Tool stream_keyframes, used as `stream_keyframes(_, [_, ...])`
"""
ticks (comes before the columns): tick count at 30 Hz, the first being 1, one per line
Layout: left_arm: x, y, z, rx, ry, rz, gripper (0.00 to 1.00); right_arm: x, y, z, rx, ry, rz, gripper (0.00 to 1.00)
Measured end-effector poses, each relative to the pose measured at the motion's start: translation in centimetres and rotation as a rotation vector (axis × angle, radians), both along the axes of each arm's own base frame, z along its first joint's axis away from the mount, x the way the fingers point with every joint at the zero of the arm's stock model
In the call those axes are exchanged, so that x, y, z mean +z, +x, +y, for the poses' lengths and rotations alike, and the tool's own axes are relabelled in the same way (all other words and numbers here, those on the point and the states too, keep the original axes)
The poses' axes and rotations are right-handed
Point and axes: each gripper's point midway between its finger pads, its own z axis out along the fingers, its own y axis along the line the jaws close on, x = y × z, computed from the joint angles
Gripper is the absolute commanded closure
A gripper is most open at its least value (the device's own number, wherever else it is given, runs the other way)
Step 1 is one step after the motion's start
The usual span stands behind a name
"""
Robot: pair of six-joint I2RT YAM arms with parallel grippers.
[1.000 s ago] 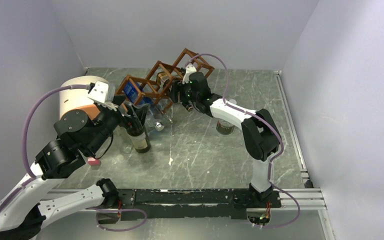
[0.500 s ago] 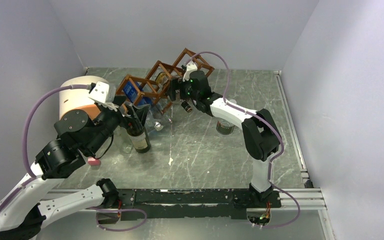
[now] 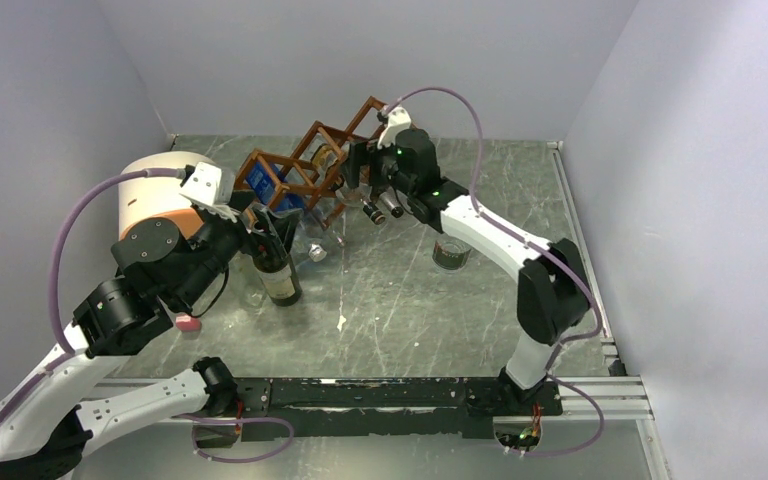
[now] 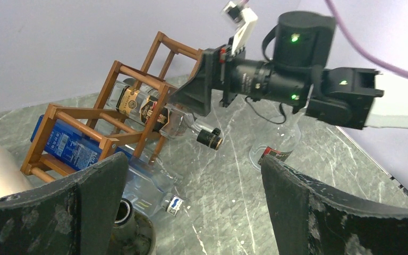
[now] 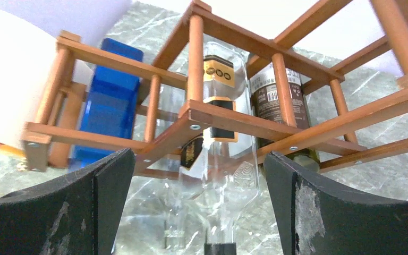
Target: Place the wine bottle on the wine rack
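Note:
The reddish-brown wine rack [image 3: 295,168] [image 5: 276,125] [image 4: 106,114] stands at the back of the table. A clear wine bottle [image 5: 220,133] [image 4: 143,106] with a black and gold label lies in one of its cells. Its black-capped neck [image 4: 212,139] [image 3: 373,211] sticks out toward the right arm. My right gripper [image 5: 199,212] [image 3: 358,178] is open, its fingers [image 5: 101,202] apart on either side of the neck and not touching it. My left gripper [image 4: 191,207] [image 3: 265,228] is open above a dark bottle [image 3: 278,275] [image 4: 121,215] that stands upright on the table.
A blue bottle [image 5: 109,101] and a dark bottle [image 5: 276,98] also fill rack cells. A clear bottle with a silver-white cap [image 4: 172,204] lies under the rack. A cream-and-orange cylinder [image 3: 160,190] stands at the left, and a glass with a red label [image 3: 450,252] [image 4: 276,151] at the right.
My right gripper has opened and drawn back and up from the clear bottle's neck. The bottle stays in the rack. The left arm has not moved.

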Motion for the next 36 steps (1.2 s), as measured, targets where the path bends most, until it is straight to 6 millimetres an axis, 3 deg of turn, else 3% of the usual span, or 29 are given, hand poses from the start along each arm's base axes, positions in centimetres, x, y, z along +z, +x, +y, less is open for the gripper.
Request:
stream_keyframes(3, [0.0, 0.0, 0.0, 0.0, -0.001, -0.001, 0.01, 2.3, -1.2, -0.8, 0.002, 0.012, -0.015, 0.08])
stream_keyframes(6, [-0.5, -0.1, 0.1, 0.0, 0.002, 0.001, 0.01, 2.4, -3.0, -1.7, 0.015, 0.003, 0.007, 0.1])
stream_keyframes(10, [-1.3, 0.1, -0.1, 0.0, 0.017, 0.013, 0.01, 0.1, -5.8, -2.9, 0.031, -0.052, 0.081, 0.1])
stream_keyframes(15, [-2.4, 0.3, -0.3, 0.005, 0.033, 0.022, 0.02, -3.6, -10.9, -4.5, 0.069, -0.137, 0.187, 0.17])
stream_keyframes(19, [-3.2, 0.6, -0.3, 0.015, 0.04, 0.024, 0.02, -4.2, -14.5, -4.6, 0.123, -0.154, 0.2, 0.23])
stream_keyframes(22, [-3.0, 0.7, -0.5, 0.013, 0.036, 0.022, 0.02, -3.8, -17.9, -3.0, 0.204, -0.128, 0.148, 0.23])
stream_keyframes(25, [-1.6, 0.6, -0.7, -0.001, 0.008, -0.007, 0.02, -3.1, -20.8, -0.5, 0.289, -0.088, 0.087, 0.23])
stream_keyframes(30, [1.7, 0.3, -0.2, 0.001, -0.045, -0.071, 0.02, -0.4, -22.2, 4.5, 0.354, -0.003, -0.026, 0.23])
stream_keyframes(36, [5.7, -0.4, 1.6, 0.034, -0.123, -0.141, 0.03, 2.6, -22.0, 11.4, 0.401, 0.078, -0.13, 0.23])
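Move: The wine bottle still standing on the table is about 18 cm back and 19 cm to the left of the empty right hand, its middle some 10 cm lower. The wine rack's middle lies about 6 cm ahead, 5 cm left and 12 cm below; the blue bottle lying in it is about 15 cm left, 2 cm back and 17 cm down. From the left hand, the wine bottle stands roughly 6 cm ahead, 3 cm left and 26 cm below. Empty and open, the right hand backs off from the rack about 22 cm, lifting slightly, dipping, then rising again, and swings some 11 cm left late in the retreat towards the standing wine bottle, turning about 20 degrees counter-clockwise while its fingers narrow a little. The empty left hand first sinks about 3 cm above that bottle, then reverses and climbs some 9 cm clear, its fingers staying open and tipping up slightly. ##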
